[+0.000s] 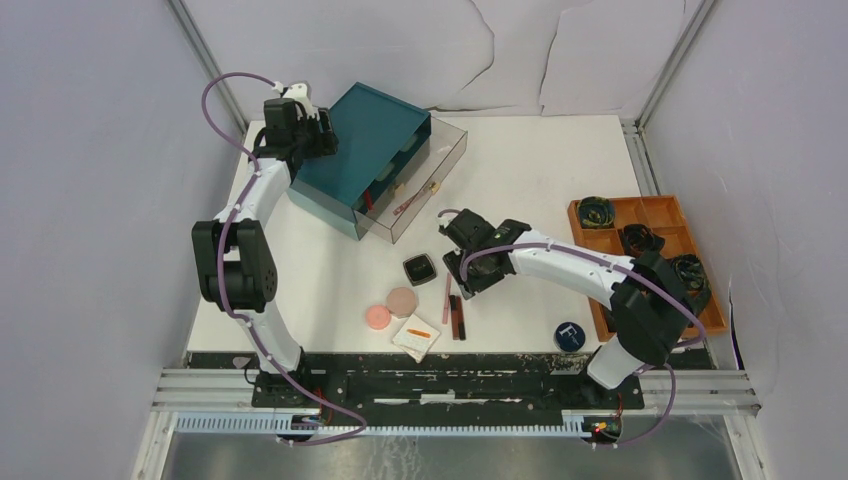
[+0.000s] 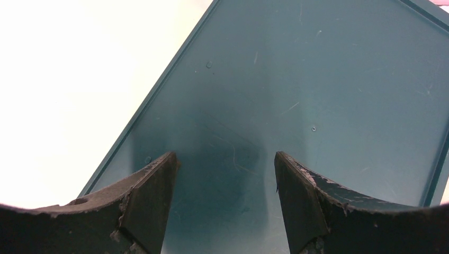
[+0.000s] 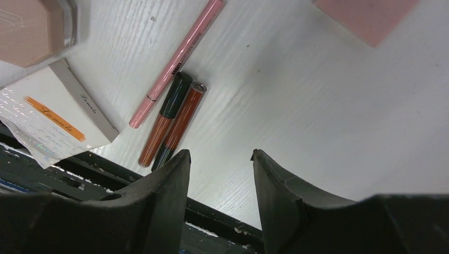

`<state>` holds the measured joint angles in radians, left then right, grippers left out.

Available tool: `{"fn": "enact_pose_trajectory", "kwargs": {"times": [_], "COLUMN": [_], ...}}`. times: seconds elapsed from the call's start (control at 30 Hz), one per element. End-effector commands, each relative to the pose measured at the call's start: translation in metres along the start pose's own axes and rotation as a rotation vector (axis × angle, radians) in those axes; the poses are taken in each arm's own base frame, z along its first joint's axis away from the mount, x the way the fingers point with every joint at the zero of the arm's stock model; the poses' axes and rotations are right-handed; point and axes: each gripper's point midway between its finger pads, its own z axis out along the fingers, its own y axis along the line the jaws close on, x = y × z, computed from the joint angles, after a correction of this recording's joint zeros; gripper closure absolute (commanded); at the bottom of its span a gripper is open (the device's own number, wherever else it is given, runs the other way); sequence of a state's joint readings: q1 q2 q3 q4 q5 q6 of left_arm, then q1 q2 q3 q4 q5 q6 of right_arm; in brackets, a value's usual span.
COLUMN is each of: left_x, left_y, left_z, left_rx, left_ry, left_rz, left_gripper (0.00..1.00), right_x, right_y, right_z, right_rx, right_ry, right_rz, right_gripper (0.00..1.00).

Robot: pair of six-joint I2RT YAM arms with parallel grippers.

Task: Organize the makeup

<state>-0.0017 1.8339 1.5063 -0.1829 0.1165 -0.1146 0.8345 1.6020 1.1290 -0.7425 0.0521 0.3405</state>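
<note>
The makeup lies loose on the white table. A black square compact (image 1: 419, 268), a beige disc (image 1: 402, 301), a pink disc (image 1: 378, 317) and a white pad (image 1: 416, 337) sit at front centre. A dark-blue round tin (image 1: 570, 335) lies front right. In the right wrist view I see a thin pink stick (image 3: 177, 63), two red-brown sticks (image 3: 172, 124), the white pad (image 3: 53, 116) and a corner of a pink square (image 3: 365, 16). My right gripper (image 3: 219, 156) hovers open beside the sticks (image 1: 455, 310), holding nothing. My left gripper (image 2: 225, 156) stands open over the teal box lid (image 2: 296, 95).
The teal drawer box (image 1: 375, 150) stands at the back left, its clear drawer (image 1: 425, 185) pulled out with a pink stick (image 1: 408, 205) inside. An orange compartment tray (image 1: 655, 215) with dark rolled bundles sits at the right edge. Black rails run along the near edge.
</note>
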Motion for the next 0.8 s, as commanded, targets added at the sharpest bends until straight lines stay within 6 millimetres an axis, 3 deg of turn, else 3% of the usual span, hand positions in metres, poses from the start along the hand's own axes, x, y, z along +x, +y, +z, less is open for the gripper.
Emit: {"fn": "enact_pose_trajectory", "kwargs": {"times": [0.0,0.47,0.77], "left_x": [0.056,0.060,0.061], "left_y": [0.004,0.008,0.007], "left_z": [0.009,0.007,0.005], "left_rx": [0.000,-0.014,-0.013], "left_ry": [0.175,0.179,0.182], "left_rz": [-0.037,-0.028,-0.028], "left_gripper": [0.25,0.25,0.25], "right_x": [-0.010,0.019,0.023], "right_y": [0.012,0.028,0.030], "right_z": [0.000,0.033,0.041], "right_rx": [-0.041,-0.063,-0.069], "right_ry": [-0.048,0.033,0.039], "right_rz": [0.027,0.009,0.025], "right_gripper": [0.48,0.49,0.50]}}
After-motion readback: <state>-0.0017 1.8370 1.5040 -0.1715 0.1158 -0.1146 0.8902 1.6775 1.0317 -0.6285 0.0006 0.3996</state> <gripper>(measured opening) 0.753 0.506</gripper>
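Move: Behind the right hand by about 4 cm, 3 cm to its left and some 6 cm below lies the right lip gloss. The left lip gloss touches it, 1 cm farther left; the pink pencil lies about 3 cm left and 4 cm farther out than the right lip gloss, and the white box some 9 cm left and 3 cm nearer the base than that same gloss. From the left hand the right lip gloss lies about 34 cm back, 26 cm right and 18 cm below. Sinking about 4.5 cm and drawing back some 3 cm, the right hand closes in on the right lip gloss; an early shift of nearly 2 cm to the left comes first, then most of the descent, easing off at the end. The wrist turns by only about 5 degrees towards straight down and the fingers stay half open, with no contact to be seen. ##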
